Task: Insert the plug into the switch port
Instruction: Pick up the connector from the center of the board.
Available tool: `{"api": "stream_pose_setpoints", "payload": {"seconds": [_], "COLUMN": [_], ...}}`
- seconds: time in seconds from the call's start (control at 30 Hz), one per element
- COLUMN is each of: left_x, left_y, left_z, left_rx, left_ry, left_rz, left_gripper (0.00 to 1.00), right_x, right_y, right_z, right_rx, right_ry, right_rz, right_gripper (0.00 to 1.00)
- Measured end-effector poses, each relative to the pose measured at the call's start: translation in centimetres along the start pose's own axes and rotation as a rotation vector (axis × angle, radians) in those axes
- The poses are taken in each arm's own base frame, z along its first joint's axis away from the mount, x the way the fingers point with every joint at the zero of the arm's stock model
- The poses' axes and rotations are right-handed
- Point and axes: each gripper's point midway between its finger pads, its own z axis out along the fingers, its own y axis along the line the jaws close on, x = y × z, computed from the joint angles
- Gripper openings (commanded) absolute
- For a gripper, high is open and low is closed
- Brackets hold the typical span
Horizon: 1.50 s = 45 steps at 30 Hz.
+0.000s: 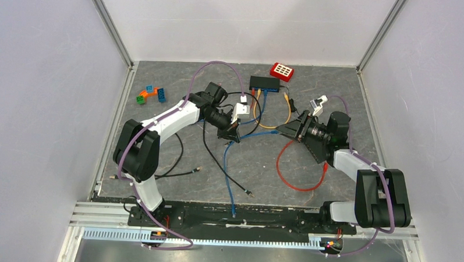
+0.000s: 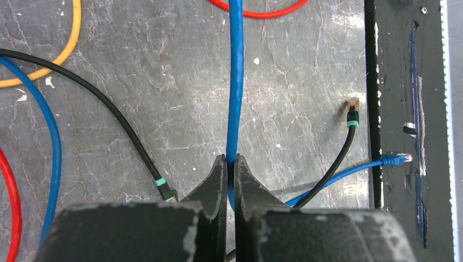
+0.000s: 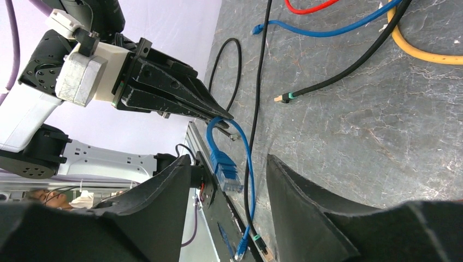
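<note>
The black switch sits at the back of the table with several cables running from its front. My left gripper is shut on a blue cable near mid-table. In the right wrist view the cable's short free end curls down from those fingers to a blue plug with a clear tip. The plug hangs in the gap of my right gripper, which is open, and it touches neither finger. In the top view my right gripper faces the left one closely.
Red, yellow and black cables lie looped across the table. Another blue plug rests on the black rail at the near edge. A red box and coloured blocks lie at the back.
</note>
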Motion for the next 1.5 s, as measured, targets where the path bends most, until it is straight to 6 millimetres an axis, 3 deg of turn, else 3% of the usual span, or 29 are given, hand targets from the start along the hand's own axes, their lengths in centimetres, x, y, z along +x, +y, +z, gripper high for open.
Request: {"api": "stream_pose_setpoints", "payload": {"seconds": [0.17, 0.4, 0.53, 0.67, 0.73, 0.87, 1.13, 1.33, 1.5], "left_x": [0.4, 0.3, 0.4, 0.4, 0.4, 0.4, 1.1, -2.2, -5.9], "left_y": [-0.2, -0.2, -0.2, -0.2, -0.3, 0.1, 2.3, 2.0, -0.1], "left_z": [0.1, 0.1, 0.1, 0.1, 0.1, 0.1, 0.5, -0.1, 2.4], "left_rx": [0.007, 0.011, 0.011, 0.012, 0.012, -0.002, -0.168, -0.307, -0.403], "left_ry": [0.005, 0.003, 0.003, 0.003, 0.006, 0.002, -0.033, -0.122, -0.151], "left_rz": [0.002, 0.009, 0.011, 0.011, 0.008, 0.008, 0.026, 0.220, 0.492], "left_gripper": [0.02, 0.02, 0.02, 0.02, 0.08, 0.34, 0.48, 0.52, 0.53], "right_x": [-0.1, 0.0, 0.4, 0.7, 0.9, 1.0, 2.8, 2.9, 3.3], "right_y": [0.2, 0.1, -0.2, -0.4, -0.4, -0.2, -2.1, -3.0, -3.3], "right_z": [0.0, 0.0, -0.1, -0.1, -0.2, -0.3, -0.8, -1.2, -1.4], "right_rx": [-0.007, -0.004, 0.002, -0.002, -0.006, -0.019, 0.026, 0.050, 0.051], "right_ry": [-0.003, -0.002, 0.007, 0.014, 0.018, 0.007, -0.058, -0.144, -0.167], "right_rz": [0.002, 0.020, 0.019, 0.023, 0.034, 0.044, 0.229, 0.376, 0.469], "right_gripper": [0.43, 0.51, 0.36, 0.11, 0.06, 0.00, 0.00, 0.00, 0.00]}}
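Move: Just about in the right hand's open gap hangs the blue plug, roughly 1 cm back and 1 cm below its hand point. On the board some 16 cm down, the yellow cable's near bend lies about 5 cm ahead and 1 cm left, the red cable's left bend 8 cm back and 2 cm right. From the left hand, already pinching the blue cable, the plug is about 15 cm right, 3 cm ahead and 3 cm higher. Closing on the blue plug, the right fingers pinch it while the left hand holds the cable nearly still; the right then sinks about 4 cm and eases back some 2 cm, its wrist turning roughly 30 degrees. Once the plug is caught, the left fingers open to about half and let go, dip slightly forward and down, then swing right about 5 cm and up towards the plug, rolling so the tips swing forward. ##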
